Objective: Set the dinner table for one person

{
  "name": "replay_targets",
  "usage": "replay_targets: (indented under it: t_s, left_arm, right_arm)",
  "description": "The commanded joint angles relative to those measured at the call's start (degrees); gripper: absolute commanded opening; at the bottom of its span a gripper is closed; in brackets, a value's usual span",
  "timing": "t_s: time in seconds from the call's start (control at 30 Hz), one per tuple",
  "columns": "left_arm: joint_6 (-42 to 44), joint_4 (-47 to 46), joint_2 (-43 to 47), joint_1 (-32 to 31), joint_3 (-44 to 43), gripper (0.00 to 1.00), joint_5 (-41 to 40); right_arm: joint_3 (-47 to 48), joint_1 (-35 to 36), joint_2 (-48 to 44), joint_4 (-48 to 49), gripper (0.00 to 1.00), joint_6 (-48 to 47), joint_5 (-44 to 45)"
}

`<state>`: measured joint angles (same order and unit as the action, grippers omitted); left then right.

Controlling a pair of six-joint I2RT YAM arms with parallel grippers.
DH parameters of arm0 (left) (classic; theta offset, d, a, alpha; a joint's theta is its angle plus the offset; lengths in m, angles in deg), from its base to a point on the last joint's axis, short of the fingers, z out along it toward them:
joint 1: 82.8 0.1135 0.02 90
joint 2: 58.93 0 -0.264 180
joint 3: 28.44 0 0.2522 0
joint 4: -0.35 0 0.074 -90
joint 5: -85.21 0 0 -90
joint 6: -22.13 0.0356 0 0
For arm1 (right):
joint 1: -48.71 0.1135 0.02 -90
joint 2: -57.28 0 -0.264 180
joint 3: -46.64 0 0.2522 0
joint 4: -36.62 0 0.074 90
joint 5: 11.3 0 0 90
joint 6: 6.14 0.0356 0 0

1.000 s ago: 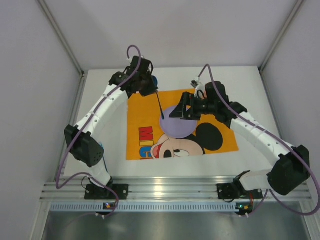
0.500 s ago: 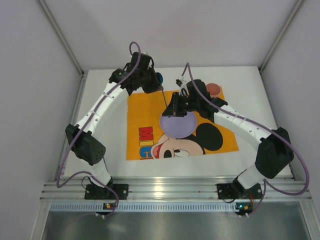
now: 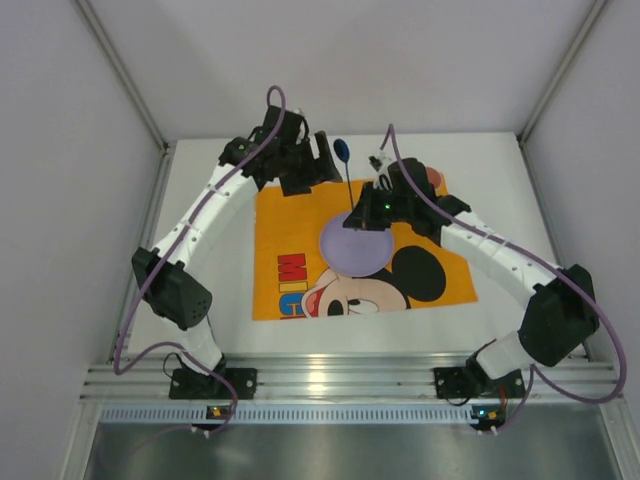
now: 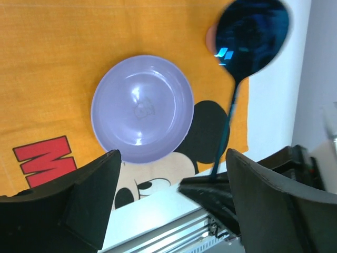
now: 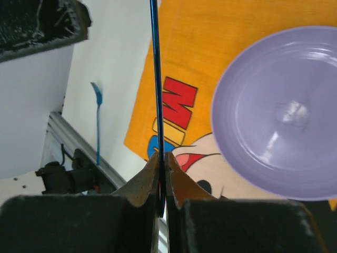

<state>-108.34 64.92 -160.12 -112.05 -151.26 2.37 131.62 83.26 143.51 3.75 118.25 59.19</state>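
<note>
A dark blue spoon (image 3: 342, 153) is held above the orange Mickey Mouse placemat (image 3: 280, 225) on the white dinner table (image 3: 200, 190). My right gripper (image 3: 356, 214) is shut on the lower end of its thin handle (image 5: 155, 79), the two fingers (image 5: 179, 182) pinching it edge-on. My left gripper (image 3: 325, 160) stands open just left of the spoon's bowl (image 4: 253, 34), its fingers (image 4: 100, 179) wide apart and touching nothing. A lilac plate (image 3: 357, 243) lies on the placemat below both grippers, also plain in the left wrist view (image 4: 142, 108).
A pink round thing (image 3: 432, 177) shows behind the right arm at the placemat's far right corner. A thin light-blue utensil (image 5: 97, 124) lies on the white table left of the placemat. The metal rail (image 3: 320, 385) runs along the near edge.
My right gripper has shut on the spoon's handle, and my left gripper has opened and let the spoon go. The spoon now stands a little further right.
</note>
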Motion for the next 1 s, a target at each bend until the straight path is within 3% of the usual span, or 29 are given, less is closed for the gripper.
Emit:
replay_targets:
  t_s: [0.0,0.1,0.27,0.47,0.7,0.97]
  left_arm:
    - [3.38,4.56,3.0,0.07,0.06,0.86,0.85]
    - [3.73,5.18,7.47,1.65,5.42,0.88,-1.7]
    - [5.13,6.4,13.73,11.84,16.04,0.88,-2.15]
    - [10.58,11.76,16.9,21.6,20.46,0.88,-6.62]
    - [12.52,12.57,19.61,27.66,27.57,0.86,-8.92]
    - [12.87,11.77,22.79,32.07,35.14,0.84,-8.74]
  right_arm:
    - [-3.53,-2.81,-7.04,-5.22,0.0,-6.0,3.51]
    - [-9.77,-5.8,-11.17,-9.0,0.0,-8.2,3.95]
    - [-19.09,-10.37,-17.58,-14.01,0.0,-9.52,4.74]
    - [-25.77,-12.83,-19.09,-15.6,0.0,-10.92,6.32]
    - [-29.65,-15.38,-14.26,-13.94,0.0,-11.54,7.73]
    - [-27.19,-17.49,-6.36,-9.37,0.0,-10.22,6.15]
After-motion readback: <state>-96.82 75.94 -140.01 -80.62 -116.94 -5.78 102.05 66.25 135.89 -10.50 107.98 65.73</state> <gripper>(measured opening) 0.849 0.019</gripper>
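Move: The right gripper already holds the spoon by its handle. Its goal, the mat's black ear right of the plate, lies about 8 cm back, 17 cm right and 20 cm below. The plate is almost straight beneath, 2 cm ahead; the cup is some 13 cm ahead and 20 cm right. From the empty left gripper, the fork lies about 23 cm back, 28 cm left and 27 cm down, the red M some 13 cm back and 8 cm left. Carry the spoon with the right gripper kept shut, about 18 cm to the right and as far down, drawing back some 9 cm early on, and tip the fingers to point nearly straight down over the black ear. Meanwhile swing the open left gripper about 26 cm left, lowering and drawing it back some 10 cm towards the fork, turning counter-clockwise. ##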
